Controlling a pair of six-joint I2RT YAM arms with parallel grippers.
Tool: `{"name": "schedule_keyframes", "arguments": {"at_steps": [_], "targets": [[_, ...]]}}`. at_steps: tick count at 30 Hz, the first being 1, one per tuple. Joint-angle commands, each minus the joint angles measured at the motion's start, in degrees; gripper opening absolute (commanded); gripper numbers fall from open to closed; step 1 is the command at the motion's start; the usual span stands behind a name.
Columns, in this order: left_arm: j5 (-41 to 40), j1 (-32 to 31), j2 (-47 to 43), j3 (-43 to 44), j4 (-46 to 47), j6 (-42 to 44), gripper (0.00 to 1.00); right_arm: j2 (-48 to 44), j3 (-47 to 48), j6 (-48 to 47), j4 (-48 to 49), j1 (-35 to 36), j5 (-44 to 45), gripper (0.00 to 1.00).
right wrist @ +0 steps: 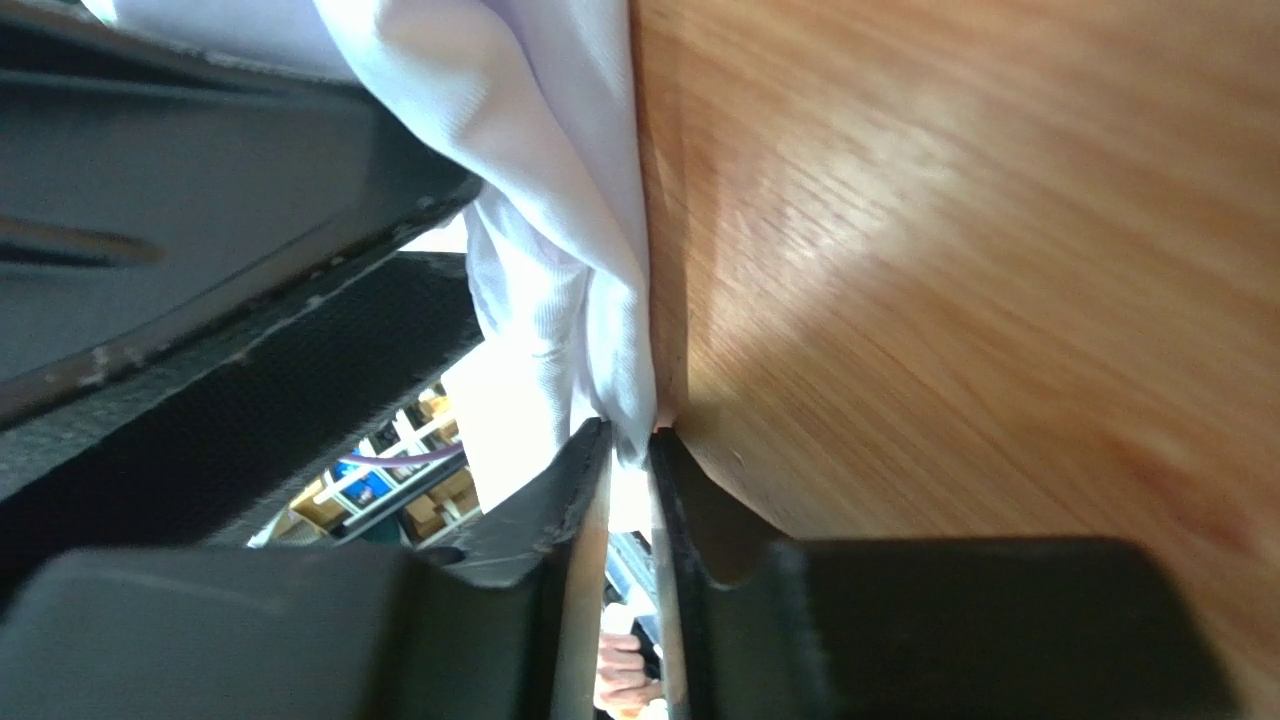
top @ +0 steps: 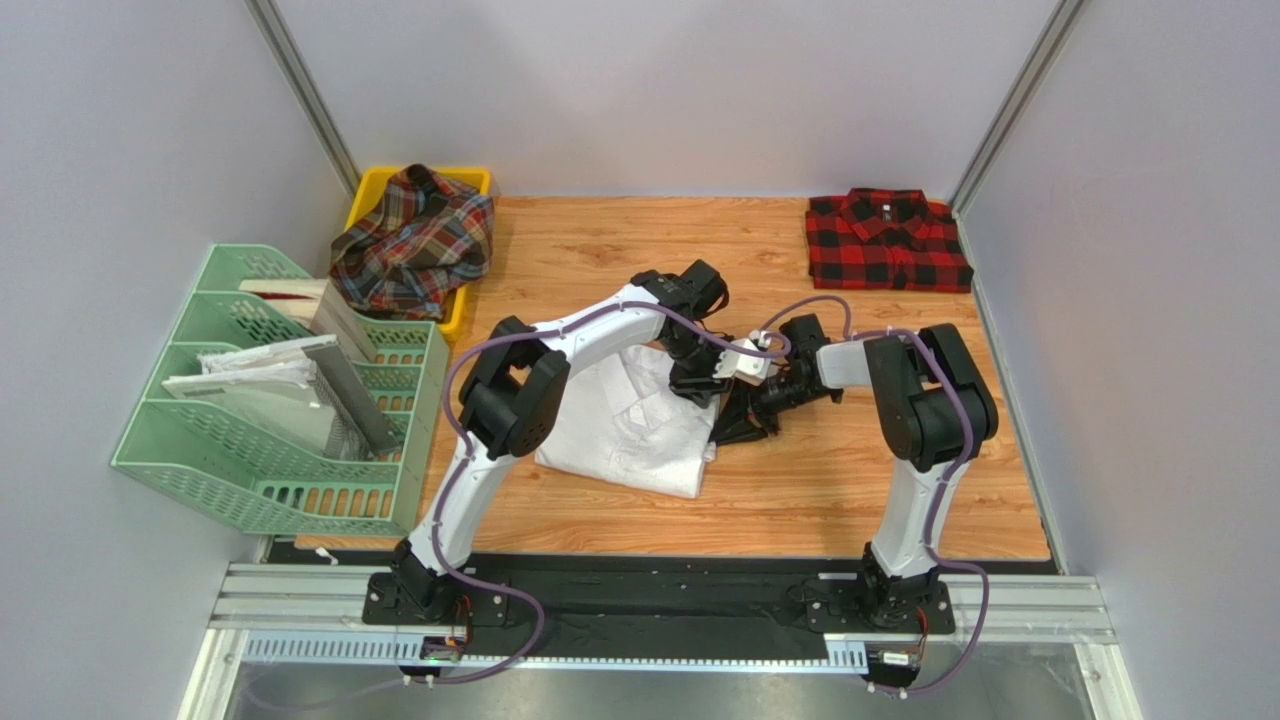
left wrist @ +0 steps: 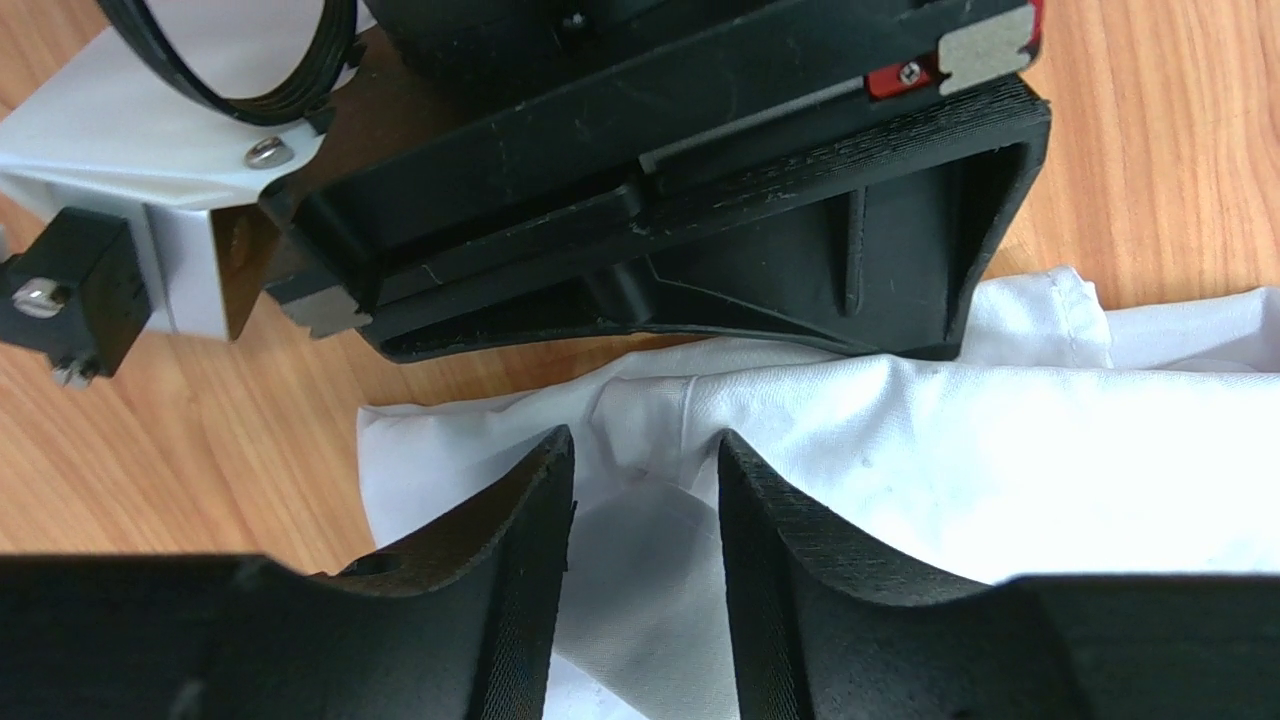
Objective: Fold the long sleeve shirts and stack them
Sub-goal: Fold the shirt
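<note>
The large white shirt (top: 628, 428) lies partly folded mid-table. My left gripper (top: 694, 378) is over its right edge. In the left wrist view its open jaws (left wrist: 646, 443) straddle a raised fold of the white cloth (left wrist: 977, 450) without pinching it. My right gripper (top: 747, 408) lies low against the same edge. In the right wrist view its narrow jaws (right wrist: 631, 435) are shut on a hem of the white shirt (right wrist: 526, 150) just off the wood. The red-and-black checked shirt (top: 884, 240) lies folded at the back right. The tartan shirt (top: 413, 240) is heaped in a yellow bin (top: 464, 183).
A green mesh file rack (top: 271, 435) holding white sheets stands at the left edge. The right gripper's black body (left wrist: 721, 195) sits close in front of my left fingers. Grey walls close in the wooden table (top: 842, 480) on three sides.
</note>
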Motion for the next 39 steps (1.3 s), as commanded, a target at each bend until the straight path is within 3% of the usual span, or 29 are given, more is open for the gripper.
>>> {"name": "schedule_keyframes", "arguments": {"at_steps": [1,5,7,8,11,12,28,39], "targets": [[2.5,-0.4,0.4,2.1,-2.7,2.2,0.48,0.2,-0.8,0.9,0.8,1.2,2.0,0.17],[1.7,-1.0,1.2,2.2,-3.3,1.7,0.48,0.6,-1.1,1.1,1.2,1.3,2.3,0.1],[1.1,-1.2,1.6,2.6,-2.8,0.7,0.42,0.7,-1.0,1.2,1.6,1.3,2.5,0.03],[1.0,-1.1,2.0,3.2,-2.4,-0.7,0.28,0.7,-1.0,1.2,1.6,1.3,2.5,0.01],[-0.2,-1.1,2.1,3.8,-0.7,-2.4,0.01,0.2,-0.7,1.5,1.5,1.2,2.0,0.0],[-0.5,-1.0,1.8,3.9,0.0,-3.9,0.0,0.2,-0.6,1.7,1.5,1.3,1.5,0.0],[-3.8,1.0,-1.0,5.8,3.2,-9.3,0.0,-2.7,2.2,6.2,-2.8,5.8,-0.9,0.0],[-4.6,1.6,-1.9,2.4,5.6,-9.2,0.0,0.8,3.8,-3.6,-13.1,5.7,4.3,0.0]]}}
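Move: The white shirt's right-hand edge has a loose fold between the left hand's half-open fingers, about 1 cm below the hand point. A nearer stretch of the edge lies between the right hand's slightly open fingertips, about 1 cm to its left. The shirt's middle is roughly 10 cm left and 4 cm back from the left hand, some 13 cm left and 2 cm ahead of the right. Its near right corner sits about 8 cm back and 3 cm left of the right hand. The shirt's right-hand edge is pinched in two places as both grippers shut fully. The left hand first eases back and down a centimetre, closes, then draws its fold forward about 4 cm, turning some 10 degrees counter-clockwise; the right holds nearly still after closing, then pulls back and left, a little over 2 cm each way, so the two part along the edge. ##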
